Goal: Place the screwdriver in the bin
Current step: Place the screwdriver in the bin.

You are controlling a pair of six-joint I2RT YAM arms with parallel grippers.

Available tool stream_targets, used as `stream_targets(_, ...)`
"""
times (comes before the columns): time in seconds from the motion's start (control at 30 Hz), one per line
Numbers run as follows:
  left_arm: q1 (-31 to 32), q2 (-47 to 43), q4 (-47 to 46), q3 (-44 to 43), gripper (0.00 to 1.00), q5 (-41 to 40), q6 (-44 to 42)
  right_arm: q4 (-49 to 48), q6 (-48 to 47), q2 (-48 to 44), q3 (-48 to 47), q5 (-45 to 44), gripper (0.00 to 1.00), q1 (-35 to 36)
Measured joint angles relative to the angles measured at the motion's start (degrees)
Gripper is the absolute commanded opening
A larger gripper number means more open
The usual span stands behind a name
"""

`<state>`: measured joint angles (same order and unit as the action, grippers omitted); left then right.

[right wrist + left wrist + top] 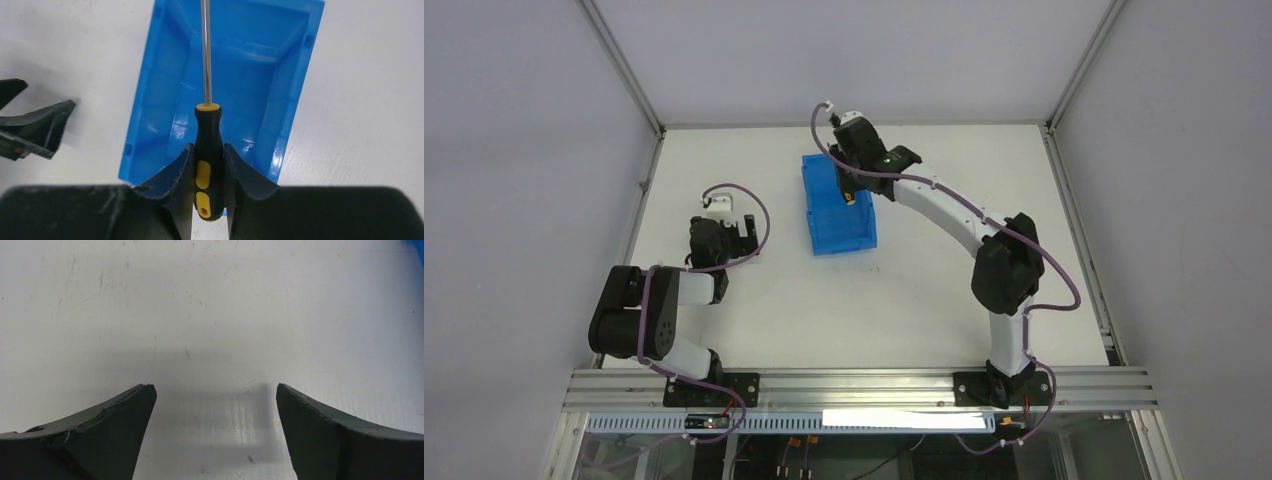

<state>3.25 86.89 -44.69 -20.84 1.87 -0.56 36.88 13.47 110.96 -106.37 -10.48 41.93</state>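
Observation:
The blue bin [839, 208] [280, 115] sits at the back middle of the table, its inside bare. Above its far end hangs my right gripper [849, 190] [209, 147], shut on the screwdriver [208, 150] [849, 196]. Both fingers press the black and yellow handle, and the thin metal shaft runs forward over the bin's open top. My left gripper [742, 240] [214, 387] is open over bare table at the left, with nothing between its fingers; it also shows at the left edge of the right wrist view as the left gripper [30, 125].
The white table [904, 290] is ringed by grey walls and an aluminium frame. A metal rail [864, 385] runs along the near edge by the arm bases.

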Motion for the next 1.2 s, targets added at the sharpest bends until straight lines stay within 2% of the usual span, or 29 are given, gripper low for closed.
stream_targets(0.4,0.0,0.0,0.0,0.0,1.0,-0.02,0.0,-14.12,0.33,8.11,12.07,-1.55,0.12,0.0)
stream_targets(0.5,0.0,0.0,0.0,0.0,1.0,0.0,0.0,-15.69,0.22,9.7,12.5,-2.84,0.17,0.0)
stream_targets(0.7,0.0,0.0,0.0,-0.02,1.0,-0.02,0.0,-19.28,0.48,10.4,12.5,-3.8,0.21,0.0)
stream_targets(0.97,0.0,0.0,0.0,-0.02,1.0,-0.02,0.0,-20.13,0.55,10.49,12.5,-4.81,0.22,0.33)
stream_targets(1.13,0.0,0.0,-0.02,0.0,1.0,0.0,0.0,-18.32,0.44,10.54,11.98,-6.12,0.3,1.31)
stream_targets(1.2,0.0,0.0,0.0,0.0,1.0,-0.02,0.0,-16.96,0.42,10.62,11.37,-6.51,0.4,1.9)
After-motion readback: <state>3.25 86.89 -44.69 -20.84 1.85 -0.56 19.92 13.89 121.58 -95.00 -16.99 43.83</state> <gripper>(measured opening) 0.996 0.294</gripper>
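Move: The bin's middle lies about 4 cm ahead of my right hand, 2 cm to its left and some 17 cm below; this hand already holds the screwdriver by its handle, shaft pointing outward. Nothing else stands near the bin. From my idle left hand the bin's middle is roughly 26 cm to the right, 5 cm farther out and about 2 cm lower. I sink my right hand quickly, about 13 cm almost straight down into the bin's mouth, keeping the screwdriver pinched. Near the bottom I ease forward a centimetre or so, then stay at that height and draw back about 1 cm, my grip only just starting to slacken at the end. ##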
